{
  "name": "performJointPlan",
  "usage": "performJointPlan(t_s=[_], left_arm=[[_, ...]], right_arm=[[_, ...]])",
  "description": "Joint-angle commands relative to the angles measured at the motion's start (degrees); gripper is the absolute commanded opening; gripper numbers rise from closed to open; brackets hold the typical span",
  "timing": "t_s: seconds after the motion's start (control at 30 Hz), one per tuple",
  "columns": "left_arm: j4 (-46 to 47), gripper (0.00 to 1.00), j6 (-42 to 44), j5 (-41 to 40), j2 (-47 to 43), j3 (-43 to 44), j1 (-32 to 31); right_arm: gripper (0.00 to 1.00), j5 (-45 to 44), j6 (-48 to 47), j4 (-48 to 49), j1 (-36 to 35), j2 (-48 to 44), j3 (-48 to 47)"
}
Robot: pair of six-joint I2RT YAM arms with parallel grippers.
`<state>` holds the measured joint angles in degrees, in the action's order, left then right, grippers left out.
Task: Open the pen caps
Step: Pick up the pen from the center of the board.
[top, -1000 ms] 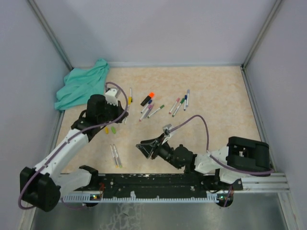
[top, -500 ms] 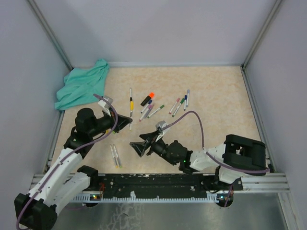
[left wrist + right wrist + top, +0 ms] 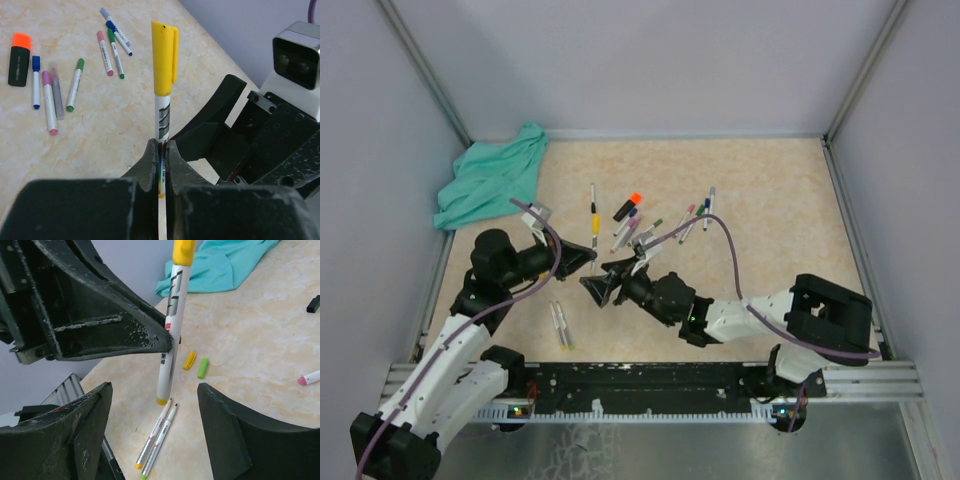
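My left gripper (image 3: pixel 160 146) is shut on the white barrel of a pen (image 3: pixel 162 117), whose yellow cap (image 3: pixel 163 57) sticks out beyond the jaws. My right gripper (image 3: pixel 155 390) is open and faces it, fingers spread to either side of the pen's (image 3: pixel 170 335) lower end without touching it. In the top view the two grippers, left (image 3: pixel 588 255) and right (image 3: pixel 598 282), meet above the table's middle. A loose yellow cap (image 3: pixel 189 360) and a green cap (image 3: pixel 202 368) lie on the table, beside two uncapped pens (image 3: pixel 157 440).
Several capped pens (image 3: pixel 630 225) and an orange-topped highlighter (image 3: pixel 19 59) lie farther back, with another group (image 3: pixel 695 215) to their right. One single pen (image 3: pixel 592 210) lies left of them. A teal cloth (image 3: pixel 490 180) fills the back left corner.
The left arm drew back from the pens toward the middle, carrying the yellow-capped pen. The right gripper opened wider and moved up and left until it faced the left one.
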<state>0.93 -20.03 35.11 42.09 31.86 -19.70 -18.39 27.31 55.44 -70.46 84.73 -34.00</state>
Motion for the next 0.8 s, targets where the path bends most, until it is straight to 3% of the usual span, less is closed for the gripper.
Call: performJointPlan(t_s=[0.0, 0.13, 0.7, 0.77], left_arm=[[3.16, 0.0, -1.1, 2.87, -0.89, -0.71, 0.45], [3.71, 0.0, -1.47, 3.83, -0.8, -0.9, 0.54], [5.66, 0.0, -2.28, 8.11, -0.22, -1.02, 1.31], [5.43, 0.19, -2.24, 8.63, -0.1, -0.71, 1.55]], right_arm=[[0.69, -1.82, 0.64, -4.54, 1.01, 1.37, -5.54], [0.62, -3.09, 1.45, -5.2, 1.19, 1.96, -6.43], [0.01, -3.03, 2.87, -1.67, 1.72, 2.28, -5.69], [0.0, -1.88, 3.41, -0.72, 1.83, 2.22, -4.76]])
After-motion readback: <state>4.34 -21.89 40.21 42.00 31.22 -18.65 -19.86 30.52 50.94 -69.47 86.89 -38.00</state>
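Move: Just ahead of the right hand's open fingers, about 2 cm forward and 1 cm left, hangs the lower end of the upright, yellow-capped pen, roughly level with them. Two uncapped pens lie some 6 cm back and 10 cm left of the right hand, 16 cm below; the loose green cap about 8 cm forward and 13 cm left, the loose yellow cap 4 cm farther left. The left hand already grips the pen, its lower end about 3 cm beneath. Easing forward about 1.5 cm and slightly left, the right hand brings its wide-open fingers around the pen's bare lower end, then shuts them fully and pinches the barrel just below the left fingers, grip effort rising at the close. It dips about 1 cm on the way and comes most of the way back up. The left hand keeps its hold, drifting back and up about 1 cm. ##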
